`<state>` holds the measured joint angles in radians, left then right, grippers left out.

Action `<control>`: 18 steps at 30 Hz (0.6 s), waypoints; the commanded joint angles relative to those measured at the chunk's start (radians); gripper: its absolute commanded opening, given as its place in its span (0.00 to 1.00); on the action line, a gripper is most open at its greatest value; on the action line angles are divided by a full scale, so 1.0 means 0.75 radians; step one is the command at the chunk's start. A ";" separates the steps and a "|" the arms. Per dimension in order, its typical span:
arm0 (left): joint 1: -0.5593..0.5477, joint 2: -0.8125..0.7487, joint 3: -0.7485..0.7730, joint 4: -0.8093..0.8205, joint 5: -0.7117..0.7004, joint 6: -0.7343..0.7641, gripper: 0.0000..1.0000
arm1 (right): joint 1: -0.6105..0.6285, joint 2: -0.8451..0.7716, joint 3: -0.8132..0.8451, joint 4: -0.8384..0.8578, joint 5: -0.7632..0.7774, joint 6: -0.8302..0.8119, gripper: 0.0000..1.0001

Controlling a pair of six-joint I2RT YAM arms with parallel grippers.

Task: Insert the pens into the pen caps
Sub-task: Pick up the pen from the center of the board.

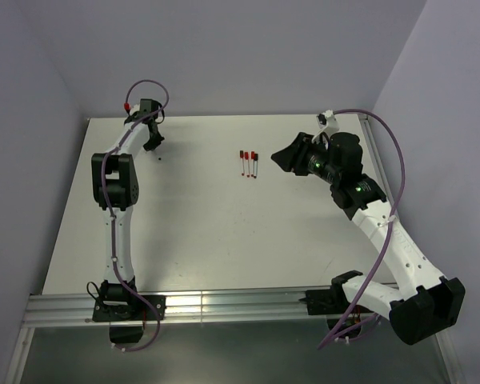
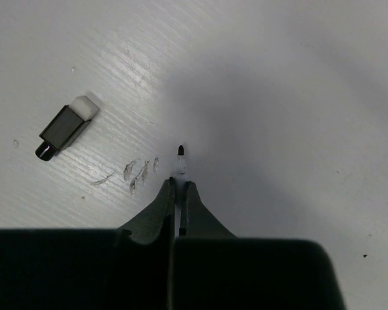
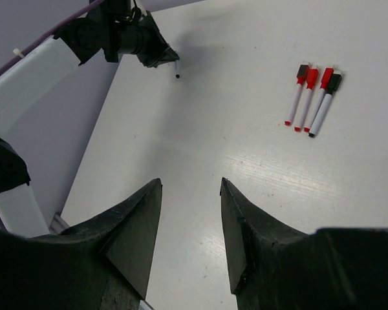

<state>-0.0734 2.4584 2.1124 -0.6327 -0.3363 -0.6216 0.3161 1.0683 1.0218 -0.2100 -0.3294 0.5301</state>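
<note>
My left gripper [image 2: 181, 183] is shut on a thin white pen [image 2: 180, 161] at the far left of the table, and the pen's black nib pokes out past the fingertips. A black pen cap [image 2: 64, 126] with a white end lies flat on the table, to the left of that nib and apart from it. In the top view the left gripper [image 1: 153, 146] is near the back left corner. Several capped pens [image 3: 313, 100] lie side by side mid-table, two with red caps and two with black caps [image 3: 334, 81]. My right gripper [image 3: 191, 182] hangs open and empty, right of those pens [image 1: 248, 163].
Faint scribble marks [image 2: 137, 172] sit on the table just left of the held pen. The left wall runs close to the left arm [image 1: 116, 180]. A purple cable [image 1: 388, 160] loops over the right arm. A metal rail [image 1: 224, 306] lines the near table edge.
</note>
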 commanded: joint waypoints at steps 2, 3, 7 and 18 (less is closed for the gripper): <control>-0.004 -0.079 -0.076 0.037 0.051 -0.022 0.00 | -0.006 -0.021 0.008 0.057 -0.035 -0.013 0.49; -0.004 -0.150 -0.137 0.062 0.096 -0.032 0.00 | -0.006 -0.013 0.010 0.061 -0.045 -0.009 0.49; -0.006 -0.389 -0.347 0.207 0.298 -0.106 0.00 | -0.004 0.026 0.024 0.096 -0.150 0.013 0.50; -0.080 -1.199 -1.219 1.003 0.900 -0.412 0.00 | 0.096 0.222 0.010 0.429 -0.438 0.214 0.54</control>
<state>-0.1135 1.6722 1.3048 -0.1272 0.1513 -0.8352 0.3511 1.2037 1.0214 -0.0277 -0.5892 0.6418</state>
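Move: The pen, tip outward, is already in the left hand's shut fingers at board level. The right hand's open fingers, where it seems headed, are some 27 cm back, 43 cm to the right and 27 cm higher; the loose black cap is about 8 cm to the left, level with it, and the row of capped pens 37 cm right and 7 cm back. From the right hand the held pen lies about 25 cm ahead, 42 cm left and 27 cm below. The pen comes up off the board, still pinched in the left fingers: first drawn low back and right, then climbing fast, about 17 cm up and 10 cm each back and right, towards the right hand. The left wrist rolls and swings some 40 degrees, lifting the fingers from steeply down to more forward. The right hand shifts 5 cm left, turning about 15 degrees counter-clockwise, fingers kept open. ##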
